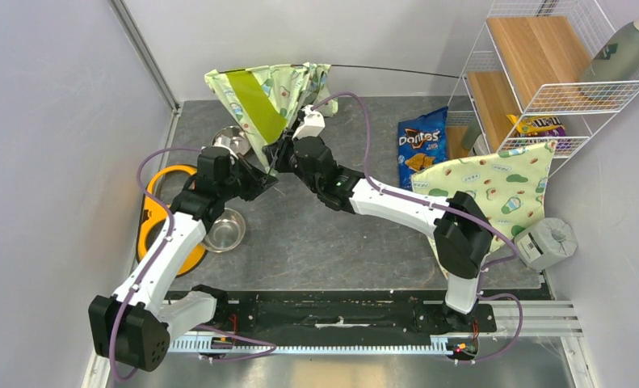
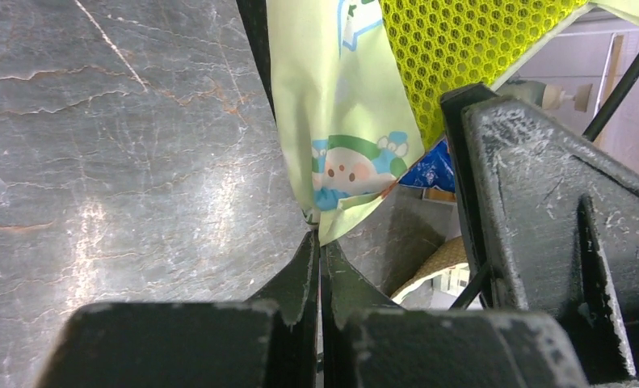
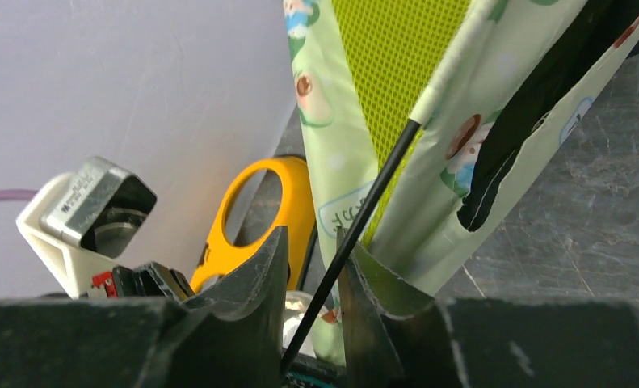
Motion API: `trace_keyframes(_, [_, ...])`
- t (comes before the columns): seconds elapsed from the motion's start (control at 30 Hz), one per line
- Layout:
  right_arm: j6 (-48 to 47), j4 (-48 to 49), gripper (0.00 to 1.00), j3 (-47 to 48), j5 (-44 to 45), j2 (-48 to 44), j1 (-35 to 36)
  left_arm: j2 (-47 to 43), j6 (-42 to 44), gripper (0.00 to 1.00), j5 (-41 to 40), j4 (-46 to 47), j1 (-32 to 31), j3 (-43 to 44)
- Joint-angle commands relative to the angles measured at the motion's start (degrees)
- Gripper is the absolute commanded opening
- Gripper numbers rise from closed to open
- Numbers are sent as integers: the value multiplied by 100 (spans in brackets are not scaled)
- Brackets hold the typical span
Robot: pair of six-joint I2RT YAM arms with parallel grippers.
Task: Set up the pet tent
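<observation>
The pet tent (image 1: 259,101) hangs half collapsed at the back middle of the table, cream-green avocado fabric with a lime mesh panel. A thin black pole (image 1: 397,71) sticks out of its top toward the right. My left gripper (image 1: 266,176) is shut on the tent's lower corner. In the left wrist view the fabric tip (image 2: 340,121) is pinched between the closed left gripper (image 2: 320,238). My right gripper (image 1: 282,152) sits just beside it. In the right wrist view the right gripper (image 3: 312,234) stands open, and the black pole (image 3: 372,194) runs loosely through the gap against the right finger.
Two steel bowls (image 1: 223,230) (image 1: 231,139) and a yellow ring (image 1: 158,218) lie at the left. A Doritos bag (image 1: 422,145), a flat avocado-print pad (image 1: 502,190), a white paper roll and a wire shelf (image 1: 542,73) with a bottle (image 1: 627,48) fill the right.
</observation>
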Motion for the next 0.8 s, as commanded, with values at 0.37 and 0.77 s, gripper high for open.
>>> trace_keyframes(0.37, [-132,-1095,56,-300,-1736,-356,-158,-206,1074,2,168,540,171,-268])
trace_keyframes(0.77, [698,-311,61,-878,-2581,-592,-433,-72,1616,2,311,748,171,-437])
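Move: The pole already lies across the right hand's part-open fingers, slanting down to the tent corner, which is about 6 cm back, 2 cm left and 7 cm below that hand. The tent body hangs some 13 cm ahead and 1 cm left; the far steel bowl is roughly 7 cm ahead and 16 cm left of it, on the table. The left hand already pinches the tent corner; from it, the pole at the right fingers is about 6 cm ahead, 2 cm right and 7 cm up. The left fingers keep their pinch on the tent corner while the right hand, already loosening around the pole, opens its jaws to roughly twice the gap. The right hand drops about 5 cm and draws back 4 cm, down the pole towards the pinched corner, turning some 15 degrees counter-clockwise and tipping its fingers down. The left hand sinks some 2 cm and rolls slightly. ##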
